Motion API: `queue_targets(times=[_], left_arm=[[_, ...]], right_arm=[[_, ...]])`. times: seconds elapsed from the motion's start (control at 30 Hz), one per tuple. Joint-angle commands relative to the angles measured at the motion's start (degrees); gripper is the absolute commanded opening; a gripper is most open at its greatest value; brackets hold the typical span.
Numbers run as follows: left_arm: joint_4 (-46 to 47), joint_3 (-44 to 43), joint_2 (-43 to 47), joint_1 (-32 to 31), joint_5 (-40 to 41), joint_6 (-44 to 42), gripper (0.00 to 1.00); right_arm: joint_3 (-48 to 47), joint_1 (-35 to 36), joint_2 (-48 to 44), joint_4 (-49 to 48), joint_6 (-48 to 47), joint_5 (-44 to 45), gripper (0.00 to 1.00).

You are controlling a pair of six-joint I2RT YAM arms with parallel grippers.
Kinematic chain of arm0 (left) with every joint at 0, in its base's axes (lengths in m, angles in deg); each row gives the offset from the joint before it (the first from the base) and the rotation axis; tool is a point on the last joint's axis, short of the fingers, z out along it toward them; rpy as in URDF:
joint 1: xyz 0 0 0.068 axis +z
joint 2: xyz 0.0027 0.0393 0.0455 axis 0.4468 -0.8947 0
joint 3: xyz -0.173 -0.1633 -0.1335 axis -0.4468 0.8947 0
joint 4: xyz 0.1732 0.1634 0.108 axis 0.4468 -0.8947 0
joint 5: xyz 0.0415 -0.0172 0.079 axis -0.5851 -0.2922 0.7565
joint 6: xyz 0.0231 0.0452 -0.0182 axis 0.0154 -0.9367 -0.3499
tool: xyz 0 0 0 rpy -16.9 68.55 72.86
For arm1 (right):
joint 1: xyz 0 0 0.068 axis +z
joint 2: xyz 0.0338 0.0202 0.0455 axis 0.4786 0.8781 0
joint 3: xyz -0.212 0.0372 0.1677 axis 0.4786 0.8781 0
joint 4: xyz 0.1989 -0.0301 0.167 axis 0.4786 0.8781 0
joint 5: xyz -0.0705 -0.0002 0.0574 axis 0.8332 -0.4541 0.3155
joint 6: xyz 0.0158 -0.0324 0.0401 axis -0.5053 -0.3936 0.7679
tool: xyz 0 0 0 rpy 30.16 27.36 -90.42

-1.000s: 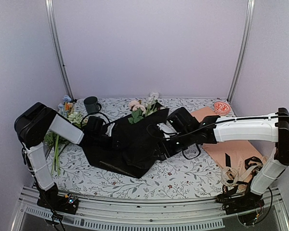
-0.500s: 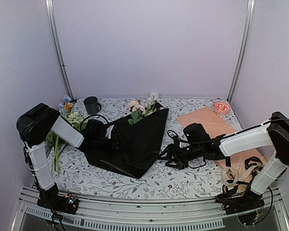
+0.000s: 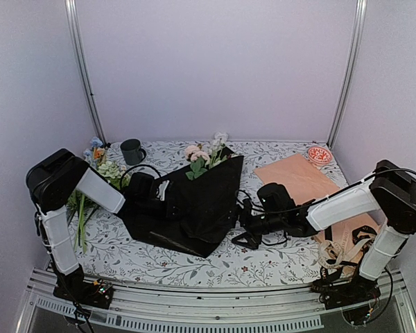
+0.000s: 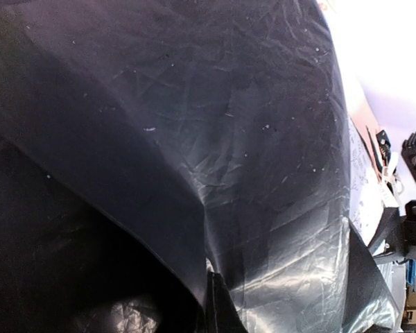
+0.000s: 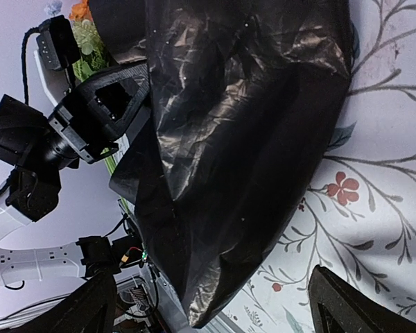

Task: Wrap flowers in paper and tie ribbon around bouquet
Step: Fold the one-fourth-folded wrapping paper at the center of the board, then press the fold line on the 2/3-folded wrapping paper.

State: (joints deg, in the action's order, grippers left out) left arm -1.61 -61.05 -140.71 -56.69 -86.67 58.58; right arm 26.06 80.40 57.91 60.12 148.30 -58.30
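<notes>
The black paper (image 3: 204, 198) lies folded over the flowers (image 3: 202, 156), whose pink and white blooms and leaves stick out of its far end as a loose bouquet. My left gripper (image 3: 168, 202) is shut on the paper's left fold; in the left wrist view the glossy paper (image 4: 249, 139) fills the frame above the closed left gripper (image 4: 218, 309). My right gripper (image 3: 243, 223) stands open at the paper's right lower edge. In the right wrist view the paper's (image 5: 229, 139) crumpled corner hangs between the spread fingers (image 5: 347, 305), untouched. The cream ribbon (image 3: 341, 251) lies heaped by the right arm's base.
A peach sheet (image 3: 301, 177) lies at the right, with a dark strap (image 3: 329, 229) on it and a small red dish (image 3: 319, 154) behind. A green mug (image 3: 132, 150) stands at the back left. The leftover mixed bunch (image 3: 97, 170) lies along the left edge.
My right gripper turned and moved lower at the paper's right edge with its jaws wider. The paper settled flatter. The left gripper kept its hold.
</notes>
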Motion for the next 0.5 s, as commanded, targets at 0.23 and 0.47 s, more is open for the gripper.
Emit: queue_targets(times=[0.23,0.47], left_arm=[[-2.06,1.09,-5.08,-1.03,0.61,-0.92,0.00],[-2.21,0.43,-6.39,-1.24,0.69,-1.12,0.00]], right_arm=[[-0.72,-0.47,7.54,-5.75,-1.95,-5.64,0.70],[4.69,-1.98,5.77,-9.41,-1.48,-7.62,0.30]])
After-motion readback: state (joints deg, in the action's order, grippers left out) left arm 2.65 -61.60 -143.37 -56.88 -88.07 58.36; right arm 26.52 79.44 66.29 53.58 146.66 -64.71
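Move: Roughly 5 cm to the left of the wide-open right hand, some 2 cm back and 5 cm below, is the near right corner of the folded black wrapping paper. From that hand the bouquet's blossoms lie about 30 cm ahead and 9 cm left, and the pink paper's middle about 13 cm ahead and 22 cm right. For the shut left hand, holding the fold, that corner is around 15 cm right and 13 cm back at about its own height. Sinking about 4 cm onto the near right corner of the black paper, with a slight draw back, the right hand closes its fingers from wide open to a bit over a third, one on each side of the sheet. The left hand stays shut on the fold and eases about 1 cm to the right. ##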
